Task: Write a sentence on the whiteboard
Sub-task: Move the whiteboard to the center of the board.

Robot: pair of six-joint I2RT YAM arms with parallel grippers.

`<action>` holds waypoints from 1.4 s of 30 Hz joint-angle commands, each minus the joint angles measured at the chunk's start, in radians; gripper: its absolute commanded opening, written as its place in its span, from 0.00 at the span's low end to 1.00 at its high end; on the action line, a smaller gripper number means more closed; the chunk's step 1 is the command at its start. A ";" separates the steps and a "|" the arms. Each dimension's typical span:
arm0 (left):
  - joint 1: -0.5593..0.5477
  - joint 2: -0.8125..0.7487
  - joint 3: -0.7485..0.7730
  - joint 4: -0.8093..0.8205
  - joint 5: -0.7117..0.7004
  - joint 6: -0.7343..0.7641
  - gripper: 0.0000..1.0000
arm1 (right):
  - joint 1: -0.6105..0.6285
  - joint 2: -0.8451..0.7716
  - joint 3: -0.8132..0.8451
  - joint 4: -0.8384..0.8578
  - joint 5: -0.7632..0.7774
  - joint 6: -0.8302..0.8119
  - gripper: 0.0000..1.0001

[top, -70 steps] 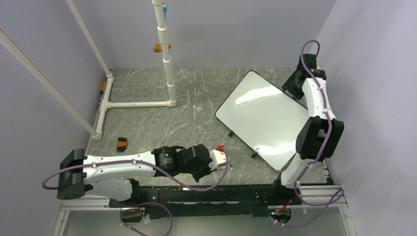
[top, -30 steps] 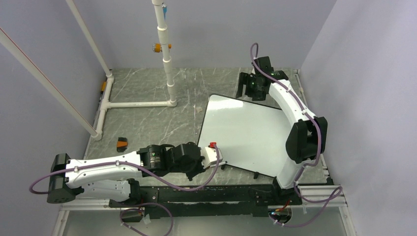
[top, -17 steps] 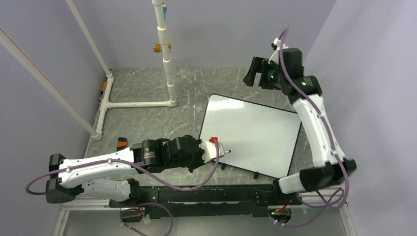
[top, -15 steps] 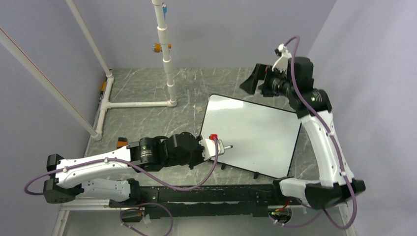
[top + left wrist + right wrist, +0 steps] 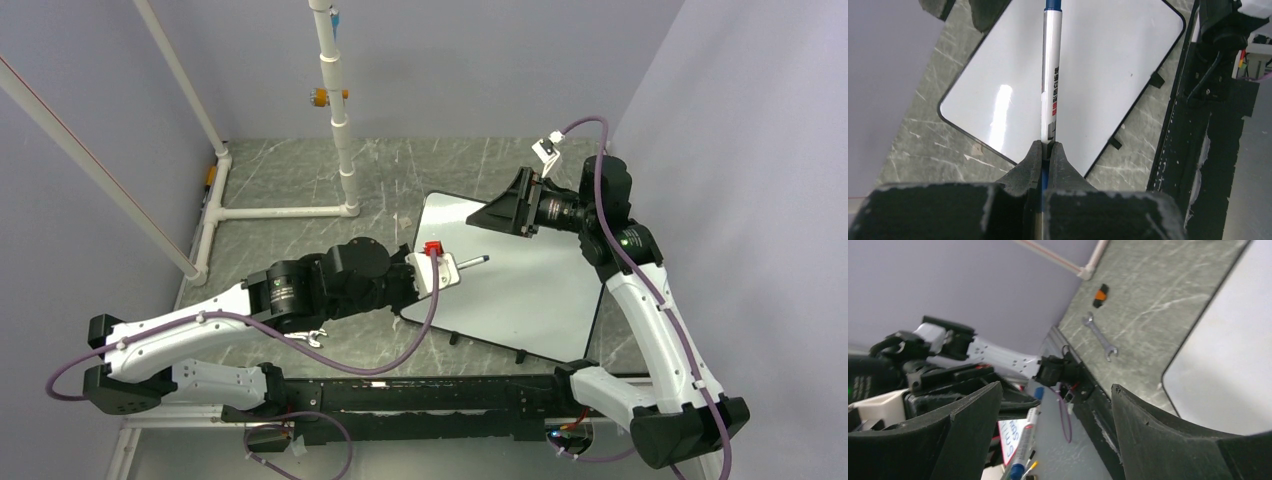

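Note:
The whiteboard (image 5: pixel 530 275) lies flat at the right of the table, blank; no blue handwriting shows on it. My left gripper (image 5: pixel 447 270) is shut on a silver marker (image 5: pixel 468 264) with a blue tip. It holds the marker in the air over the board's left part. In the left wrist view the marker (image 5: pixel 1052 95) runs straight out from the gripper (image 5: pixel 1048 147) above the board (image 5: pixel 1108 65). My right gripper (image 5: pixel 492 214) is open and empty, raised over the board's far left corner, facing the marker. In the right wrist view the marker (image 5: pixel 1024 440) shows between the fingers (image 5: pixel 968 415).
A white pipe frame (image 5: pixel 345 150) stands at the back left. A small wrench (image 5: pixel 1100 336) and an orange-and-black piece (image 5: pixel 1101 294) lie on the grey marbled table left of the board. The black base rail (image 5: pixel 1213 125) runs along the near edge.
The right gripper turned and slid the board leftward, let go and rose, then swung round to face left. The left arm lifted the marker up and farther over the board.

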 commanded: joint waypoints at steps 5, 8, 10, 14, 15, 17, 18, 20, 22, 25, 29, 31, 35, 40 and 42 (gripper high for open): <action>0.021 0.088 0.157 0.007 -0.002 0.108 0.00 | 0.025 -0.005 0.050 0.026 -0.160 0.041 0.79; 0.028 0.112 0.195 -0.020 0.000 0.132 0.00 | 0.027 -0.011 0.069 -0.016 -0.170 0.012 0.78; 0.031 0.122 0.215 -0.036 0.004 0.144 0.00 | 0.029 -0.011 0.081 -0.050 -0.161 -0.011 0.78; 0.032 0.142 0.245 -0.062 0.009 0.164 0.00 | 0.044 0.006 0.093 -0.117 -0.132 -0.052 0.72; 0.033 0.147 0.249 -0.066 0.005 0.168 0.00 | 0.049 0.009 0.096 -0.122 -0.124 -0.056 0.70; 0.033 0.160 0.264 -0.075 -0.004 0.174 0.00 | 0.067 0.016 0.106 -0.139 -0.106 -0.067 0.67; 0.033 0.167 0.272 -0.080 -0.006 0.176 0.00 | 0.074 0.019 0.110 -0.144 -0.097 -0.072 0.67; 0.034 0.178 0.290 -0.084 -0.004 0.183 0.00 | 0.089 0.026 0.119 -0.159 -0.082 -0.082 0.64; 0.033 0.190 0.302 -0.090 -0.003 0.191 0.00 | 0.106 0.032 0.121 -0.166 -0.073 -0.086 0.59; 0.034 0.202 0.315 -0.098 -0.010 0.203 0.00 | 0.120 0.034 0.125 -0.172 -0.057 -0.087 0.54; 0.034 0.211 0.324 -0.103 -0.016 0.210 0.00 | 0.128 0.033 0.124 -0.173 -0.049 -0.085 0.47; 0.034 0.212 0.326 -0.103 -0.019 0.212 0.00 | 0.131 0.035 0.124 -0.173 -0.046 -0.084 0.42; 0.036 0.208 0.320 -0.097 -0.029 0.212 0.00 | 0.139 0.035 0.121 -0.175 -0.042 -0.085 0.35; 0.040 0.207 0.316 -0.089 -0.039 0.204 0.00 | 0.144 0.034 0.121 -0.184 -0.033 -0.090 0.16; 0.040 0.206 0.315 -0.087 -0.043 0.200 0.00 | 0.145 0.033 0.120 -0.186 -0.029 -0.091 0.02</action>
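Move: The marker, already pinched near one end by my left hand, has its middle about 7 cm back from my right hand, 4 cm to its left and 4 cm lower; my left gripper is some 8 cm back, 8 cm left and 3 cm lower. From my left hand, the marker's middle is about 1 cm ahead, 4 cm right and 1 cm down. The whiteboard's centre lies roughly 4 cm ahead of my right hand, 9 cm to its right and 25 cm below. I bring my right hand back about 4.5 cm and a little left, swinging it some 10 degrees counter-clockwise, and close its wide-open fingers around the marker just beyond my left fingertips. Meanwhile my left hand keeps its pinch and carries the marker forward, right and up, about 5 cm in all, mostly early on, its fingers tilting up slightly. ##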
